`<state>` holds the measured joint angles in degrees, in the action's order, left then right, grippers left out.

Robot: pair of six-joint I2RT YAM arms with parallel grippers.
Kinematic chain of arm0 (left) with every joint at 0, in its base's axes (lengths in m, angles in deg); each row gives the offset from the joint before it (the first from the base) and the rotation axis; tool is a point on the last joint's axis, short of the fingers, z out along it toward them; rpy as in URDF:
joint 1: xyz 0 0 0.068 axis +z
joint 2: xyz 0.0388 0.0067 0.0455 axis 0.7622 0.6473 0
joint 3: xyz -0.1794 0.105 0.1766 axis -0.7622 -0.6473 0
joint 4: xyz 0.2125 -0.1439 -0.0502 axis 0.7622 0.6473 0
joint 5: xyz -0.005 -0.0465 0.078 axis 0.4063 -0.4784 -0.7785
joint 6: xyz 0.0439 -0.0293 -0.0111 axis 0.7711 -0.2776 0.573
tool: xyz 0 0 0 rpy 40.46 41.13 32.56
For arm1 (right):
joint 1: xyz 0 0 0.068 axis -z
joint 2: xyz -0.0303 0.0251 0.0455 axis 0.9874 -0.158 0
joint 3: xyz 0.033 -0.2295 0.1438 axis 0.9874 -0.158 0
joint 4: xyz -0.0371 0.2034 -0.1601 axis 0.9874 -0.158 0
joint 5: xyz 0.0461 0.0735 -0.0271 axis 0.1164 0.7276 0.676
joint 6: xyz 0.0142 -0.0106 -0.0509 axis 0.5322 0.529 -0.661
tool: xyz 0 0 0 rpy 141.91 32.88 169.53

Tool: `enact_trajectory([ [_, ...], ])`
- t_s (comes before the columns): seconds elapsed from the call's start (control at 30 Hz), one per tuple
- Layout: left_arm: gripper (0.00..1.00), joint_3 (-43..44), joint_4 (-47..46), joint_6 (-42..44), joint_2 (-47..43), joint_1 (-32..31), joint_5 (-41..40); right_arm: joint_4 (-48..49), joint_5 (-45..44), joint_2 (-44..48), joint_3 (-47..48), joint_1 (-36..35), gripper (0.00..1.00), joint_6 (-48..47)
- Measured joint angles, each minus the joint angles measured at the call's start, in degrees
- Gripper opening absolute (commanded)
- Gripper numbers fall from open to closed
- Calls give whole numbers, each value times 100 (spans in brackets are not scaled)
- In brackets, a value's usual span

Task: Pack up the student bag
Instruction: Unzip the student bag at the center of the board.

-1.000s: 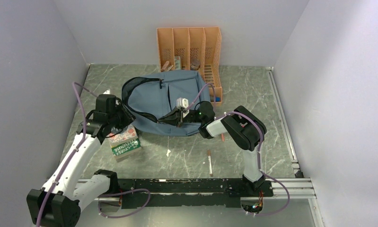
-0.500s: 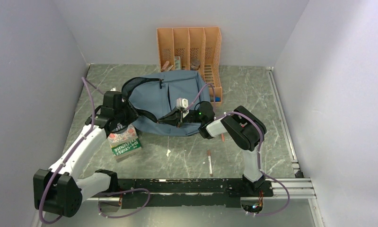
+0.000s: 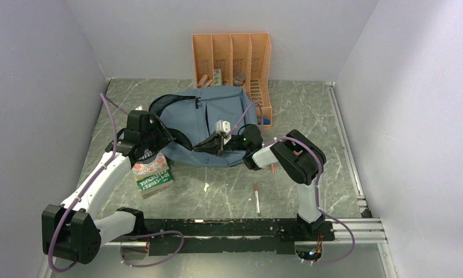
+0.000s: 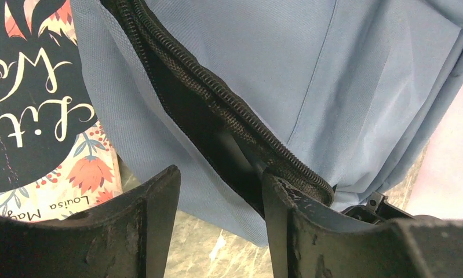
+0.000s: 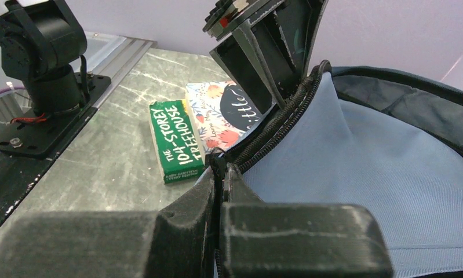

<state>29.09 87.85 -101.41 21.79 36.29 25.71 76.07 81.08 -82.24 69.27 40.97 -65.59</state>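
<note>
The student bag [image 3: 208, 116] lies flat mid-table, dusty blue with black zip trim. Its zip gapes along the left edge [image 4: 217, 110]. My left gripper [image 3: 162, 139] sits at that edge with its jaws apart [image 4: 220, 174]. The lower blue lip hangs just past the tips, and the right fingertip [image 4: 275, 185] touches the zip. My right gripper [image 3: 208, 145] is shut on the black zip trim at the bag's near edge [image 5: 224, 168] and holds it raised.
Two books lie stacked left of the bag: a floral one [image 3: 148, 165] on a green one [image 3: 153, 179]. A pen [image 3: 256, 198] lies near the front. An orange file organizer [image 3: 232, 55] stands against the back wall.
My left gripper has shifted slightly at the bag's left edge, and its jaws have widened. The right arm and the bag edge it holds have not moved.
</note>
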Motion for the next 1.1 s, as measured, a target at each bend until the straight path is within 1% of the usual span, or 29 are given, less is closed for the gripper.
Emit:
enact_trajectory([
  [0.13,52,0,-9,2,76,-24,-2,-2,0,0,0,-4,0,0],
  [0.23,44,-13,-55,2,168,-37,0,-2,4,0,0,-4,0,-4],
  [0.27,39,-31,-94,4,199,-37,0,-2,13,0,0,-4,0,-9],
  [0.33,19,-68,-164,-9,267,-42,9,-15,37,0,2,-4,0,-31],
  [0.37,10,-76,-175,-11,302,-44,13,-26,57,0,2,-4,0,-46],
  [0.4,6,-83,-186,-9,337,-46,15,-52,87,0,4,-4,0,-70],
  [0.73,5,-13,-118,98,402,-59,-13,-863,254,2,258,-4,0,-772],
  [0.93,5,149,81,210,378,-46,-289,-1497,470,144,177,-2,0,-1558],
  [1.1,5,273,170,297,431,101,-295,-2164,640,442,120,42,0,-2277],
])
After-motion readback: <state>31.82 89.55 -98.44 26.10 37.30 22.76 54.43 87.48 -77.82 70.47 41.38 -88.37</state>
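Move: Just under the open left fingers, about 2 cm below the hand point, lies the near edge of the bag's opening. The zipper slider sits some 9 cm to the left hand's right and 3 cm back. The Little Women book lies about 9 cm to its left, level fore and aft, some 11 cm down; the green book is 7 cm left and 10 cm back. From the right hand, that edge is roughly 8 cm left and 4 cm ahead. Sinking about 2 cm, the left hand shuts its open fingers on the near edge of the bag's opening, then carries the pinched cloth back up about a centimetre and some 2 cm left, away from the slider. The right hand keeps its grip on the zipper pull and dips about 2.5 cm, its left-pointing fingers tipping down and rolling, some 15 degrees of turn altogether. ##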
